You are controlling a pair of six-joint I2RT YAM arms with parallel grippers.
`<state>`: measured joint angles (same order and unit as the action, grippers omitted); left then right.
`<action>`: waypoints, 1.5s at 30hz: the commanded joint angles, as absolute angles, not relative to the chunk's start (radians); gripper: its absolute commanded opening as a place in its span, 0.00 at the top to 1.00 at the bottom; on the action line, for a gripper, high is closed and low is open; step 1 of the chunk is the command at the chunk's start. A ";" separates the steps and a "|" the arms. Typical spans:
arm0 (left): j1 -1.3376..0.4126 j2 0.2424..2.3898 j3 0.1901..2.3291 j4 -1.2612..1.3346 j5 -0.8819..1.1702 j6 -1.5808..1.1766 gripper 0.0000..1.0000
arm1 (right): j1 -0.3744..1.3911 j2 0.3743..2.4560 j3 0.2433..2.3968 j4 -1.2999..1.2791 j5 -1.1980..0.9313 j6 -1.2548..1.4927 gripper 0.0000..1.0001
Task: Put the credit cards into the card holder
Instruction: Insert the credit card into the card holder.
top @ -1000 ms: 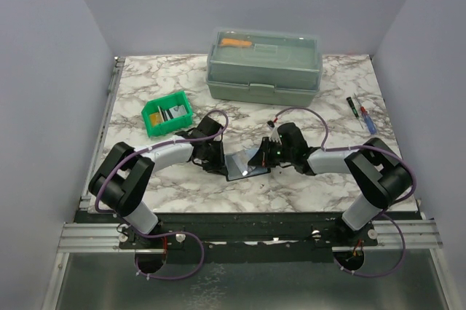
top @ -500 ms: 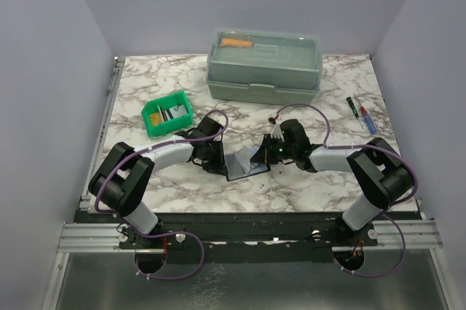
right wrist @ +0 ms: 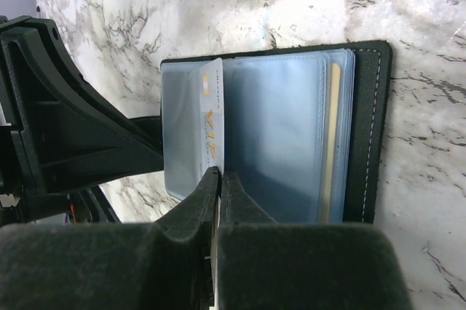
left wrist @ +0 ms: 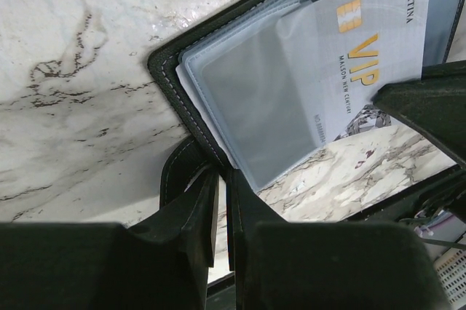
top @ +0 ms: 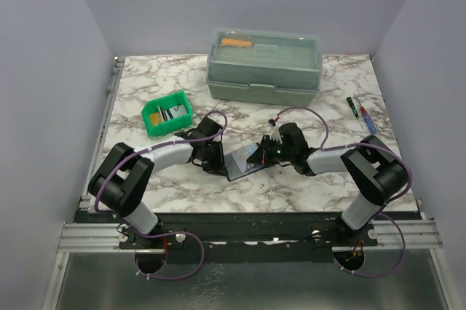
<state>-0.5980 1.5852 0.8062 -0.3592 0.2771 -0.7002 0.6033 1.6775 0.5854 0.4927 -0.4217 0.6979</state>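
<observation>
The card holder [top: 240, 170] lies open on the marble between both arms, its see-through pockets [right wrist: 273, 142] facing up. My left gripper [left wrist: 222, 179] is shut on the holder's black edge flap [left wrist: 175, 172] at its left side. My right gripper [right wrist: 219, 173] is shut on a silver credit card [right wrist: 212, 117] printed VIP [left wrist: 360, 59]. That card stands on edge among the pockets, partly inside a sleeve. A yellowish card [right wrist: 333, 142] sits in a pocket near the holder's right cover [right wrist: 368, 128]. More cards lie in the green bin [top: 167, 115].
A big grey-green lidded toolbox [top: 263, 66] stands at the back centre. Two pen-like tools [top: 362, 115] lie at the right. The green bin is just behind my left arm [top: 164, 153]. Table edges run close on both sides.
My right gripper has shifted slightly right and then back left with the silver card, over the open holder. The left gripper has kept its hold on the flap.
</observation>
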 commanded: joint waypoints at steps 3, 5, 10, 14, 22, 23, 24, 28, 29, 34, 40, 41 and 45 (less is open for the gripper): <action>-0.607 1.594 0.760 -0.366 0.280 -0.717 0.84 | 0.669 1.714 0.530 0.590 -0.303 0.754 1.00; -0.607 1.589 0.754 -0.365 0.270 -0.718 0.84 | 0.687 1.695 0.511 0.593 -0.267 0.768 0.99; -0.608 1.582 0.753 -0.367 0.255 -0.714 0.84 | 0.687 1.625 0.580 0.325 -0.178 0.688 0.79; -0.606 1.583 0.763 -0.381 0.243 -0.698 0.84 | 0.687 1.596 0.629 0.216 -0.159 0.584 0.67; -0.604 1.597 0.782 -0.401 0.230 -0.681 0.84 | 0.687 1.680 0.700 0.253 -0.285 0.484 0.62; -0.605 1.604 0.785 -0.401 0.229 -0.681 0.84 | 0.688 1.692 0.703 0.278 -0.315 0.476 0.62; -0.604 1.609 0.789 -0.401 0.227 -0.680 0.84 | 0.691 1.707 0.706 0.302 -0.343 0.472 0.63; -0.604 1.630 0.810 -0.402 0.214 -0.668 0.85 | 0.737 1.759 0.728 0.367 -0.453 0.439 0.65; -0.604 1.629 0.815 -0.404 0.208 -0.667 0.85 | 0.749 1.761 0.732 0.375 -0.475 0.441 0.66; -0.604 1.609 0.823 -0.407 0.201 -0.673 0.85 | 0.751 1.719 0.676 0.507 -0.595 0.547 0.65; -0.604 1.553 0.831 -0.472 0.171 -0.664 0.74 | 0.716 1.578 0.740 0.180 -0.360 0.575 0.57; -0.603 1.533 0.834 -0.489 0.168 -0.658 0.71 | 0.715 1.541 0.752 0.111 -0.317 0.554 0.53; -0.598 1.460 0.859 -0.530 0.186 -0.642 0.57 | 0.615 1.438 0.748 -0.095 -0.290 0.520 0.37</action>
<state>-0.5980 1.5391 0.8246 -0.4564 0.2329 -0.6765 0.7067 1.5314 0.7212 0.1539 -0.3481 0.5488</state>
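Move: The left gripper holds the card holder's near-left corner; the left page's pocket centre lies about 4 cm to its right and 3 cm farther out, the strap some 2 cm to its left and 1 cm farther out. The right gripper pinches the card, partly in that pocket, whose centre lies roughly 7 cm to its left, level fore and aft, and 2 cm below. The holder's right page is almost directly beneath the right gripper, about 2 cm down. Keep the left gripper still on the holder's corner. Ease the right gripper slightly left with the card, open its fingers partway to let go, then sweep them about 4 cm left and 2 cm back along the card towards the pocket, turning counter-clockwise, to push it home. Finally lift the right hand nearly 4 cm and draw it right, opening wider, while the left fingers open and rise about 1 cm off the corner. ##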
